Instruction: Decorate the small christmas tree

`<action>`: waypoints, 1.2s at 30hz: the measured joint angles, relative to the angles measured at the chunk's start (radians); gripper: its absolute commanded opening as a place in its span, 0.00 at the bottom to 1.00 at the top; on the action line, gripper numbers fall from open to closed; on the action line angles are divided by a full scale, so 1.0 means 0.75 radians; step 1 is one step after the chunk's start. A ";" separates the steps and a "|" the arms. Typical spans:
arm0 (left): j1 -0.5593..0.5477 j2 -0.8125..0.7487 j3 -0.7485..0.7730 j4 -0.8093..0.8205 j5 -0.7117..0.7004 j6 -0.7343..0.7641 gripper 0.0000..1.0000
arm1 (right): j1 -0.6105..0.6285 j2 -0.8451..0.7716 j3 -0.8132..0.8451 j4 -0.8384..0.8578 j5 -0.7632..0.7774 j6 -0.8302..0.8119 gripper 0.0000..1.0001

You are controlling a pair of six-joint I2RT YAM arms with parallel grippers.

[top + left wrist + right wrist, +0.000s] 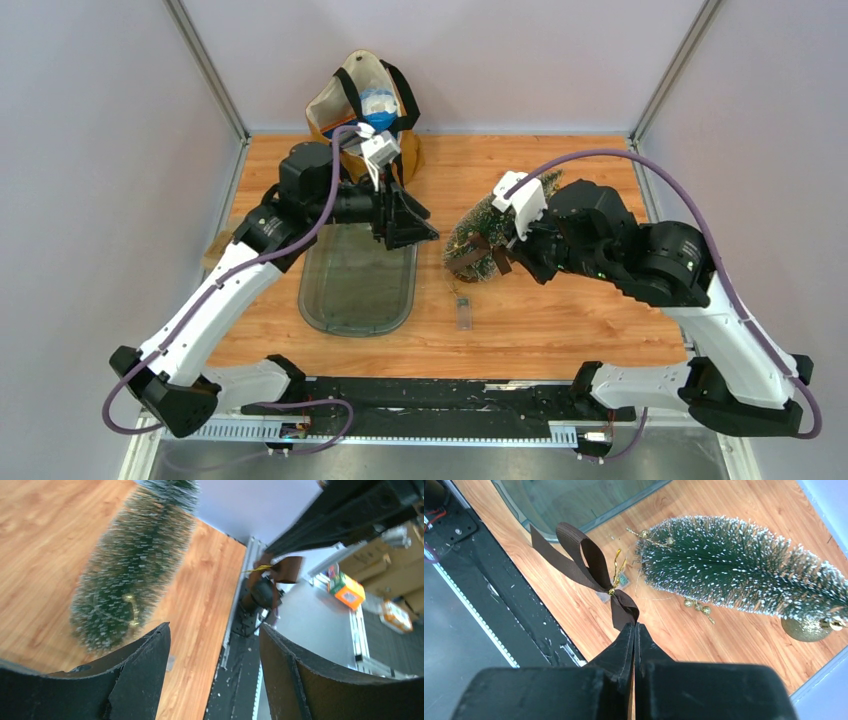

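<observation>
The small christmas tree [476, 235] lies on its side on the wooden table, dark green with white tips; it also shows in the wrist views as the tree [734, 572] and the tree [132, 575]. My right gripper [634, 625] is shut on the tail of a brown ribbon bow [586, 560] with a gold tie, held just in front of the tree's wide end. A gold ball [806, 629] hangs near the tree's tip, and a gold bead sprig [698, 606] lies under it. My left gripper [215, 630] is open and empty, hovering left of the tree; its place from above is the gripper [412, 222].
A clear oval tray [355, 285] lies left of the tree, partly under the left arm. A brown bag [365, 95] stands at the back wall. A small clear packet [462, 313] lies on the wood near the front. Side walls enclose the table.
</observation>
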 measured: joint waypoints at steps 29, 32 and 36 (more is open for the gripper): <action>-0.386 0.134 0.142 -0.046 -0.237 0.177 0.14 | -0.079 0.064 -0.046 -0.030 -0.184 -0.076 0.00; -0.387 0.146 0.142 -0.043 -0.226 0.180 0.00 | -0.083 0.056 -0.056 -0.029 -0.194 -0.079 0.00; -0.390 0.165 0.141 -0.042 -0.224 0.178 0.00 | -0.086 0.044 -0.075 -0.028 -0.194 -0.079 0.05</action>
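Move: The brown ribbon bow, held out in the right gripper, is some 9 cm to the left hand's right, 4 cm back and about 1 cm above; its knot is roughly 3 cm left of the right hand point, neither ahead nor back, and 1 cm lower. From the left hand, the tree lies about 14 cm right, 8 cm ahead and 32 cm down, the clear little box 7 cm right, 7 cm back and 35 cm down. The left hand swings right about 7 cm and back some 4 cm with its fingers open, most of the way in a quick first stroke, then creeps rightward onto the bow's near loop with the wrist turned roughly 10 degrees, and closes its fingers fully to pinch the ribbon. Meanwhile the right hand keeps its shut grip on the other end and sinks about 3 cm, bringing the bow down to the left fingertips. ##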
